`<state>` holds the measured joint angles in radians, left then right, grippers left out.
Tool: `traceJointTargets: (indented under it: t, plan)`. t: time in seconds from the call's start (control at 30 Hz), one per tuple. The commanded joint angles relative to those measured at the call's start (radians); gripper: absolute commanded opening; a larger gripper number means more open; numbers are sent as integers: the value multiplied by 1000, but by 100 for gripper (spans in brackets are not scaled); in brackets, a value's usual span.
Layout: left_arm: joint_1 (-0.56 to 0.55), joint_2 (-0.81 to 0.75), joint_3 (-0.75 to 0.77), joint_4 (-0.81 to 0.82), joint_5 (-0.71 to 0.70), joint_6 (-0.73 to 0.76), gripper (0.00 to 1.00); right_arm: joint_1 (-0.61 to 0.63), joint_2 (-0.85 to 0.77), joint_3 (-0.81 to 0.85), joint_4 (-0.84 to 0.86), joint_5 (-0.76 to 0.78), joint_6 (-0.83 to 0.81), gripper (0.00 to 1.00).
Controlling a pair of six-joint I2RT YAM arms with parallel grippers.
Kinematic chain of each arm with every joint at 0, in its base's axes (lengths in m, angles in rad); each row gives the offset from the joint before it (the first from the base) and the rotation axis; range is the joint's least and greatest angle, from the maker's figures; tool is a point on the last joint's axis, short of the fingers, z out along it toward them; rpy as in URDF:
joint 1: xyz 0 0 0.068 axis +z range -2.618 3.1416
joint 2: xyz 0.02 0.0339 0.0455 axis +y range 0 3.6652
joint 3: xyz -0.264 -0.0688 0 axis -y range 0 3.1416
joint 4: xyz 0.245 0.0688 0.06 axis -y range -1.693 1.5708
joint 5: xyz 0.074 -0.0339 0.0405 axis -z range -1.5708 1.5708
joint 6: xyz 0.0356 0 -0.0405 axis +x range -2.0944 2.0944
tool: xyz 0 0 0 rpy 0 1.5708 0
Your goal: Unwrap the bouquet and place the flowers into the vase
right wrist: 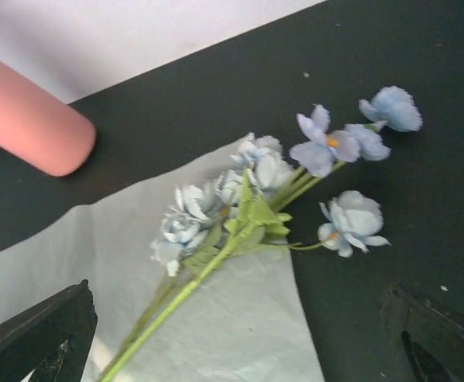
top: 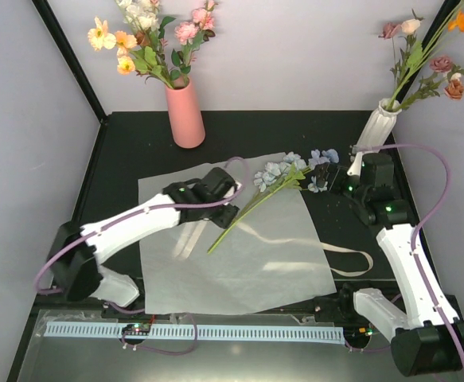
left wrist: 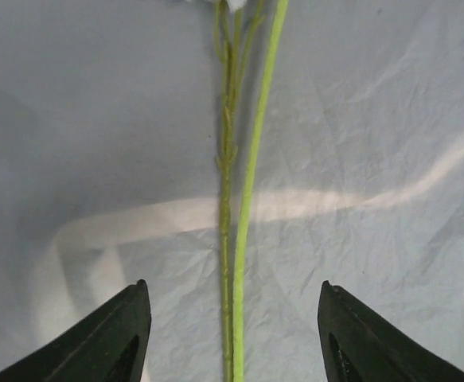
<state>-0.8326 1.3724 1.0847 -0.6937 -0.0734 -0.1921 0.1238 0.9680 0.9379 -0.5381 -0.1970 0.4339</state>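
The white paper (top: pixel 247 267) lies spread flat on the black table, unwrapped. Light blue flowers (top: pixel 291 171) lie on it, their green stems (left wrist: pixel 239 239) running down-left and their heads (right wrist: pixel 216 207) partly over the paper's far right edge. My left gripper (top: pixel 230 211) hangs well above the stems, open, one finger (left wrist: pixel 120 334) on each side without touching them. My right gripper (top: pixel 345 177) is open above the table just right of the blue heads, holding nothing. The white ribbed vase (top: pixel 377 126) stands at the back right with orange, pink and cream flowers (top: pixel 423 56) in it.
A salmon-pink vase (top: pixel 185 113) with yellow, pink and white flowers stands at the back, left of centre. The cream ribbon (top: pixel 351 253) lies loose off the paper's right edge. Grey walls and black frame posts close in the table.
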Motion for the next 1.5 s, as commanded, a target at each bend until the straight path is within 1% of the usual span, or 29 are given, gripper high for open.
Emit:
traceJointTargets:
  t: [0.0,0.17,0.3,0.4,0.67,0.9,1.0,1.1,1.3,1.4,1.47]
  plan:
    - [-41,171,126,-106,-42,66,57,5,-63,-46,12,129,-24,98]
    - [-62,366,261,-170,-94,133,42,5,-97,-77,-9,142,-20,98]
    - [-66,483,331,-203,-133,159,36,5,-103,-96,-12,115,-21,98]
    - [-71,526,351,-200,-141,161,33,4,-100,-104,-11,106,-22,98]
    - [-74,590,350,-170,-146,161,29,5,-85,-106,-6,90,-26,98]
    - [-76,622,334,-129,-162,159,17,5,-89,-112,-6,88,-31,98]
    - [-78,624,330,-121,-155,156,15,5,-89,-112,-6,88,-33,98]
    - [-83,623,320,-110,-156,153,14,6,-85,-112,-4,87,-32,98]
    - [-89,635,312,-106,-170,149,18,5,-80,-111,-1,77,-31,98]
    - [-91,636,307,-102,-173,150,16,4,-80,-111,0,76,-31,98]
    - [-92,633,305,-99,-175,148,12,5,-77,-111,0,75,-32,98]
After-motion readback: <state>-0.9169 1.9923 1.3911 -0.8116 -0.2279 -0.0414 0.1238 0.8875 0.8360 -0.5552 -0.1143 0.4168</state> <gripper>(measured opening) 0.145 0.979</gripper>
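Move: The bright green stem of the blue flowers, at the spot the left fingers are heading for, is about 3 cm ahead, 4 cm right and 13 cm below the left hand. Its darker twin stem lies 1 cm to its left. From the left hand, the pale blue blooms are some 22 cm ahead and 12 right, and the ribbon's bend 9 ahead and 7 left. From the right hand the stem spot is about 4 cm back, 20 left and 24 below. Down some 13 cm goes the left hand, quickly at first and then easing, drifting about 4 cm right and a little forward onto the flower stems. Its left side rolls up by nearly 30 degrees until the fingers point almost straight down, and they close from over half open to pinch the bright green stem above the paper. The wide-open right hand settles a few centimetres down, back and right, then waits. ##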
